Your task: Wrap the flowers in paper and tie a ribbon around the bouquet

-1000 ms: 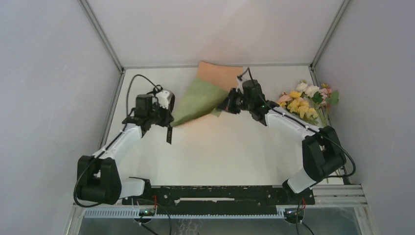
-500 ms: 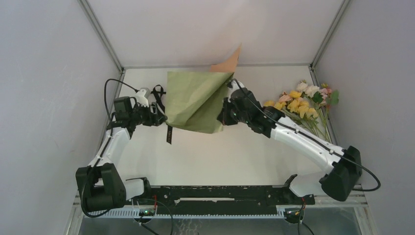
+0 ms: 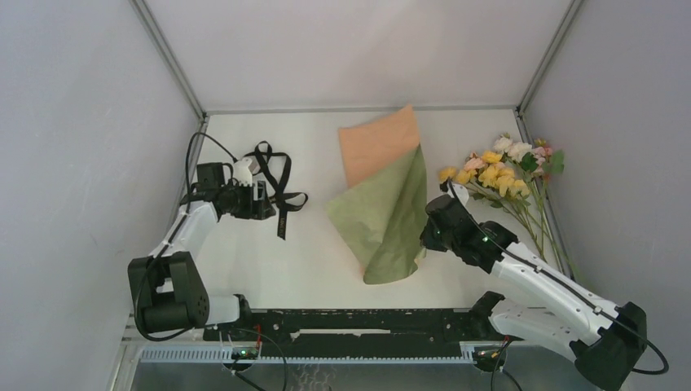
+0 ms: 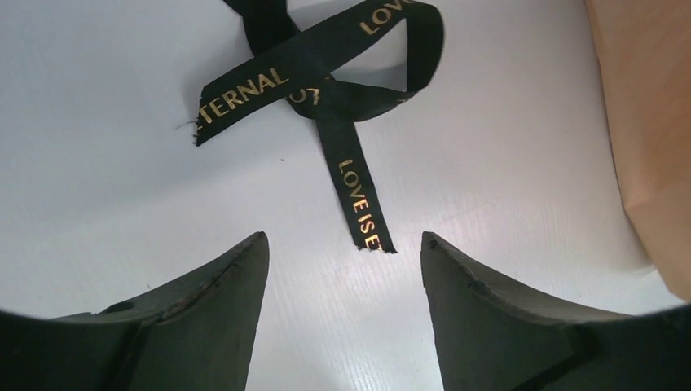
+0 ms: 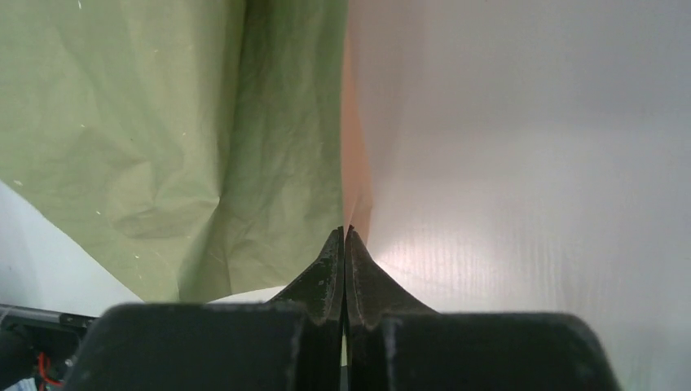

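Observation:
The paper [image 3: 381,213] lies mid-table, folded over, its olive green face up near me and its peach face [image 3: 373,145] showing at the back. My right gripper [image 3: 425,235] is shut on the paper's right edge; in the right wrist view the closed fingertips [image 5: 345,233] pinch the sheet [image 5: 163,122]. The black ribbon [image 3: 275,173] with gold lettering lies looped at the left. My left gripper [image 3: 267,205] is open beside it, with a ribbon end [image 4: 358,204] just ahead of its empty fingers [image 4: 342,244]. The flowers [image 3: 501,173] lie at the right, apart from the paper. No wrapped bouquet is in view.
Grey walls and metal frame posts [image 3: 169,61] close the table on three sides. The flower stems [image 3: 547,232] run along the right edge. The peach sheet [image 4: 652,122] fills the right side of the left wrist view. A black rail [image 3: 358,322] lies at the near edge.
My left gripper let go of the paper, opened and drew back to the left beside the ribbon. My right gripper pulled the paper toward the near right, folding its green face upward.

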`<state>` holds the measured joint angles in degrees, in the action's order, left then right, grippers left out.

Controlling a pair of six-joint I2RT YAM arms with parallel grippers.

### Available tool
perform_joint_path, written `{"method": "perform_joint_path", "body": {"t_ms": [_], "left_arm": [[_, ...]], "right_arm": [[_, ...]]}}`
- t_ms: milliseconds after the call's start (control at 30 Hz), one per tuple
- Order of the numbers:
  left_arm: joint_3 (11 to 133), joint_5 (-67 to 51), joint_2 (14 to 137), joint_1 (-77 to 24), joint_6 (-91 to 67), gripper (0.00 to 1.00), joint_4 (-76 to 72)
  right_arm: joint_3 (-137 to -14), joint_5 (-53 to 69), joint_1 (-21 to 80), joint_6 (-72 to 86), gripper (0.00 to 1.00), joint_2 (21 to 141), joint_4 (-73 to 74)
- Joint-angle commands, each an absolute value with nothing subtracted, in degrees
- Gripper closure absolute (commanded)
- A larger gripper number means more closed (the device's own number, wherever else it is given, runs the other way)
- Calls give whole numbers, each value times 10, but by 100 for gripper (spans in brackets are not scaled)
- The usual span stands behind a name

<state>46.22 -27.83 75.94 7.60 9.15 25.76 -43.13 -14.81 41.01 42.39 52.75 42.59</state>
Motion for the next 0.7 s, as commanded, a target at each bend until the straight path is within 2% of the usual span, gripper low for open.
{"method": "perform_joint_path", "body": {"t_ms": [0, 33, 100, 133, 400, 667], "left_arm": [[528, -346, 717, 47, 153, 24, 315], [539, -363, 709, 24, 161, 19, 328], [560, -395, 695, -39, 173, 2, 342], [571, -416, 693, -67, 172, 0, 343], [727, -501, 780, -242, 79, 0, 332], [733, -374, 759, -411, 90, 0, 288]], "right_arm": [[-484, -192, 443, 388, 100, 536, 462], [-500, -189, 449, 369, 100, 549, 462], [-524, -170, 455, 337, 100, 575, 451], [-533, -160, 456, 325, 100, 587, 442], [-561, -124, 443, 284, 100, 621, 410], [-562, -46, 386, 322, 100, 609, 368]]}}
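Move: The paper, green near flap folded up, has its middle about 30 cm right, 4 ahead of and 6 below the left hand; the black ribbon lies roughly 9 cm ahead, 3 right and 7 below. From the right hand, already closed on the paper's right edge, the paper's middle is some 15 cm ahead, 13 left and 9 below, and the flowers are about 20 ahead, 21 right and 9 below. Left hand sweeps about 27 cm right and up towards the paper, opening wide; right eases its pinched edge left. ##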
